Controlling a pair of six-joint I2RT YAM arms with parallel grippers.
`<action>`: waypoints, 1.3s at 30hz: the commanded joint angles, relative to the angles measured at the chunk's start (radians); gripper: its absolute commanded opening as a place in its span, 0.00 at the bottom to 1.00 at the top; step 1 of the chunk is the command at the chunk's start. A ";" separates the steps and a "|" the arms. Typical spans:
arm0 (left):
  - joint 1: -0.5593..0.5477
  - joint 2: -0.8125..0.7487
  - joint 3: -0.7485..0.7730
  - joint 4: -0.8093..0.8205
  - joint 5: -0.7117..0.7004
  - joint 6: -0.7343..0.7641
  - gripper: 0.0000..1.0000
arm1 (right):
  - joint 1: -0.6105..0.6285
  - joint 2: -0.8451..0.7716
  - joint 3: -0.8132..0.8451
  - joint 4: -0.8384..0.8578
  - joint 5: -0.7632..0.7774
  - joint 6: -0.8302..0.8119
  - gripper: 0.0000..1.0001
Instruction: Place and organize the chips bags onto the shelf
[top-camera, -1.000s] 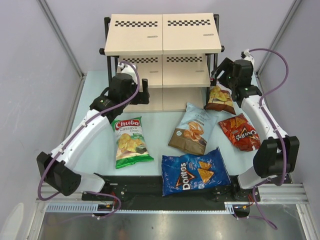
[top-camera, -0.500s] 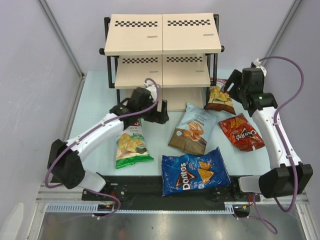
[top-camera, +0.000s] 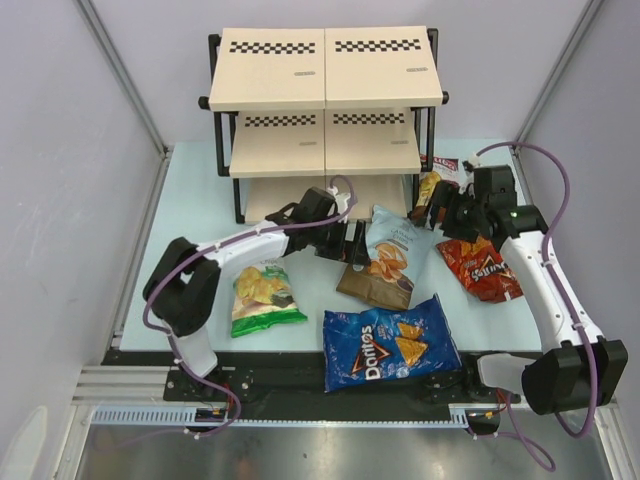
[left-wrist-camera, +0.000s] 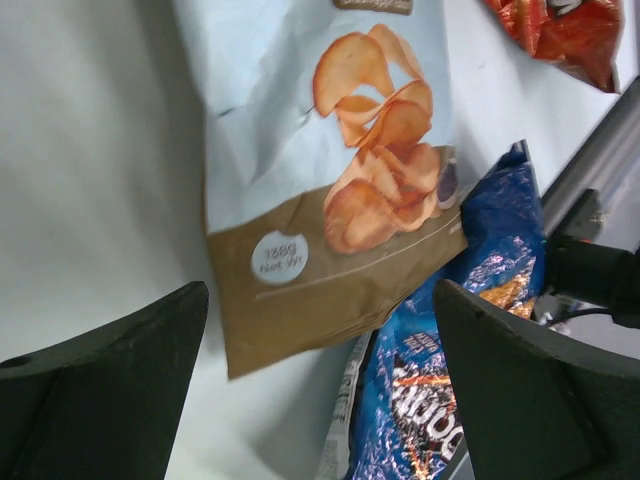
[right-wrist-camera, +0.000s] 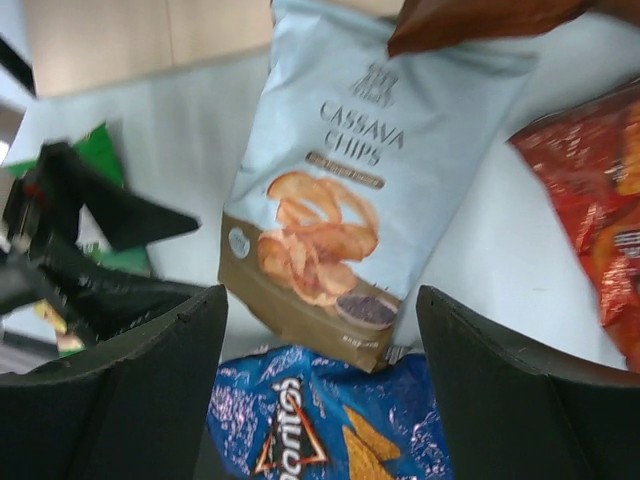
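The shelf (top-camera: 325, 68) stands at the back with bare boards; its lowest board shows in the right wrist view (right-wrist-camera: 140, 40). All five bags lie on the table. The pale blue-and-brown bag (top-camera: 385, 258) (left-wrist-camera: 320, 150) (right-wrist-camera: 370, 170) is in the middle. My left gripper (top-camera: 347, 240) (left-wrist-camera: 320, 390) is open and empty at its left edge. My right gripper (top-camera: 438, 208) (right-wrist-camera: 320, 390) is open and empty beside the small dark brown-red bag (top-camera: 428, 188) (right-wrist-camera: 480, 18), partly hiding it. The blue Doritos (top-camera: 390, 345) (left-wrist-camera: 460, 350) (right-wrist-camera: 320, 420) lies near the front.
The red Doritos (top-camera: 482, 266) (left-wrist-camera: 560, 30) (right-wrist-camera: 600, 200) lies under the right arm. The green-white Chuba bag (top-camera: 262, 290) (right-wrist-camera: 100, 150) lies in the bend of the left arm. A black rail (top-camera: 300, 372) runs along the table's front edge. The left arm's gripper shows in the right wrist view (right-wrist-camera: 90, 260).
My left gripper has swung right from the shelf's left side to the pale bag's edge. My right gripper has come down and toward the front over the small dark bag.
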 joint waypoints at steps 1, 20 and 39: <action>0.031 0.049 -0.007 0.196 0.192 -0.085 1.00 | 0.016 0.007 -0.038 0.045 -0.122 -0.026 0.81; 0.133 0.270 0.036 0.357 0.284 -0.106 0.95 | 0.015 0.018 -0.043 0.013 -0.149 0.031 0.79; -0.005 0.234 -0.062 0.549 0.381 -0.281 0.44 | -0.005 0.045 -0.044 0.001 -0.109 0.080 0.79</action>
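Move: The cassava chips bag has its middle some 10 cm to the left hand's right, a couple of centimetres ahead and about 8 cm below. The blue Doritos bag lies roughly 18 cm nearer the bases than it, the green Chuba bag some 27 cm to its left and 6 cm back, and the shelf's bottom board 14 cm beyond it and 14 cm to its left. From the right hand the cassava bag is about 12 cm left, level, and 19 cm below. At the cassava chips bag's near left edge, the left hand brings its wide-open fingers low, first going about 5 cm forward and as far down, then sweeping some 7 cm right and 6 cm back while tilting roughly 25 degrees so the fingers lie flatter; they then begin to close with the edge between them. The open right hand shifts a little left and down, then drifts back, hovering above. ##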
